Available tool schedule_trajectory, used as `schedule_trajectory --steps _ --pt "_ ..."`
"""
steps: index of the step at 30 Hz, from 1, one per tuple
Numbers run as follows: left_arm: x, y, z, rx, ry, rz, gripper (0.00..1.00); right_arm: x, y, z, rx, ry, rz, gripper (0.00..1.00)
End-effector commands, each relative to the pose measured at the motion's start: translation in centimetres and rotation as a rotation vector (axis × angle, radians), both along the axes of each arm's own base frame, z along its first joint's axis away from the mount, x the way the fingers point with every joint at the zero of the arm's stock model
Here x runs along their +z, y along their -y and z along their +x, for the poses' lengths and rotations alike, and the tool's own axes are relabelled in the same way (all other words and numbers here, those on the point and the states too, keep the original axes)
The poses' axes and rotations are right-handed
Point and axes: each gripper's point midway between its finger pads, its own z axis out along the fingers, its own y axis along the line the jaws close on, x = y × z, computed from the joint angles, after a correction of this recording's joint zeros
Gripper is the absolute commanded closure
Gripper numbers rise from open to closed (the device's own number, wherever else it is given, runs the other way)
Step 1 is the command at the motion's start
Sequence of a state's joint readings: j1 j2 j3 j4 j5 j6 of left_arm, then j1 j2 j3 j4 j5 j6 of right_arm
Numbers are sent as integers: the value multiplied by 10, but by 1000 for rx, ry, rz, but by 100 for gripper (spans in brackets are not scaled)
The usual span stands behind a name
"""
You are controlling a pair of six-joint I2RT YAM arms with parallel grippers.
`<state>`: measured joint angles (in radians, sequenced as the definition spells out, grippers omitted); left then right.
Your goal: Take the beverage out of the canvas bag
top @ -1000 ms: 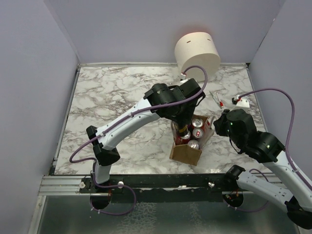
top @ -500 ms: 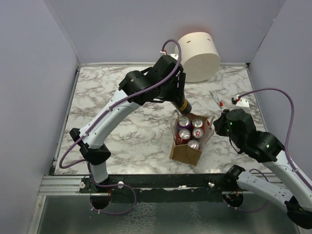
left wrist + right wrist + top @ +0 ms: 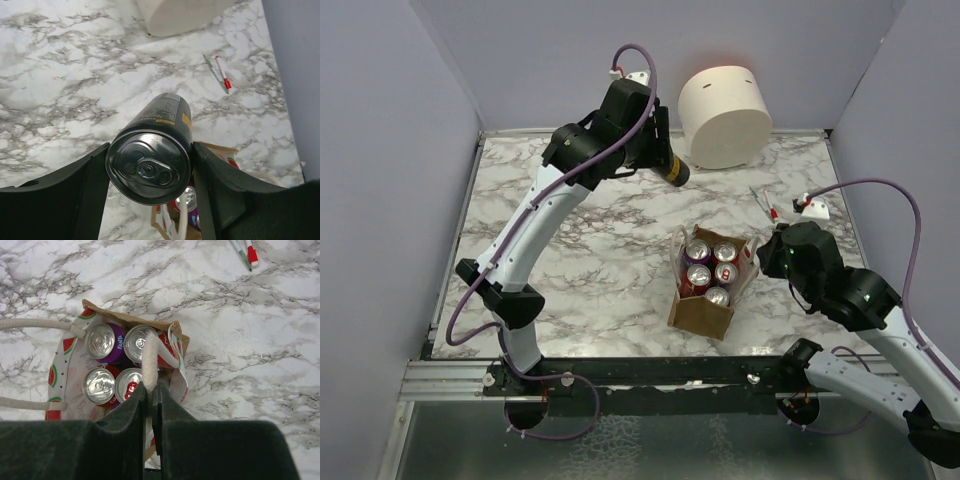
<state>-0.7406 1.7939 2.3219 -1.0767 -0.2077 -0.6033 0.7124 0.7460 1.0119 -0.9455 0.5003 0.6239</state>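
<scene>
The beverage, a black can (image 3: 676, 172) (image 3: 150, 162), hangs in the air above the table's far middle with my left gripper (image 3: 662, 166) (image 3: 150, 172) shut on its sides; its silver-dark lid faces the wrist camera. The canvas bag (image 3: 700, 312) (image 3: 131, 317) stands right of centre, tan with a watermelon-print lining, and holds several more cans (image 3: 710, 270) (image 3: 102, 342). My right gripper (image 3: 761, 262) (image 3: 152, 390) is shut on the bag's white rope handle (image 3: 149, 360) at its right rim. In the left wrist view the bag (image 3: 219, 148) lies below and behind the can.
A large cream cylinder (image 3: 725, 115) (image 3: 180, 15) lies at the back of the table, close to the lifted can. Two pens (image 3: 765, 205) (image 3: 217, 72) (image 3: 245, 252) lie at the right. Grey walls close in three sides.
My left arm has risen out of the bag with the black can and swung back and left toward the cream cylinder. The right gripper has kept still on the handle.
</scene>
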Motion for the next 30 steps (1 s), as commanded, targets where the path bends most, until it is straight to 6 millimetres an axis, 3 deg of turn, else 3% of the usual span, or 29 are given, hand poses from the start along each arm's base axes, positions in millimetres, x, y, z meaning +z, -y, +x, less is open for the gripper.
schedule_trajectory --steps 1,9,19,25,30 --pt "17 -25 28 65 119 59 100 19 0 3 -15 46 36 93" --pt "-62 -73 37 156 -7 397 100 20 3 1 -29 33 36 93" --pt "-149 -85 32 135 -133 488 100 20 -1 -1 -18 11 45 93" --pt "-180 -91 32 124 -147 519 100 20 -10 0 12 -11 53 93" --pt "-192 -95 31 122 -144 539 100 19 -10 0 13 -13 56 93"
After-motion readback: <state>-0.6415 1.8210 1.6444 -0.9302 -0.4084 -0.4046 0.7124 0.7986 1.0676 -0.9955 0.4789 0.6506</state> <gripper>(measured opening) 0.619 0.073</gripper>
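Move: The left hand, already gripping the dark can high up, is bound for open marble about 10 cm to its left, 2 cm ahead and some 30 cm below. From this hand, the canvas bag sits about 13 cm back, 12 cm right and 24 cm down; the markers lie about 13 cm ahead, 34 cm right and 30 cm down. From the right hand, that landing spot is roughly 14 cm ahead, 37 cm left and 16 cm down. Keeping the dark can pinched between its fingers, the left hand swings left with a brief drift forward, then drops steeply towards the bare table left of the bag, about 23 cm down and 10 cm left in all, slowing at the bottom. The wrist turns some 40 degrees as it goes, left side rising and fingertips tipping down, to stand the can upright. The right hand stays put, shut on the bag's handle. ##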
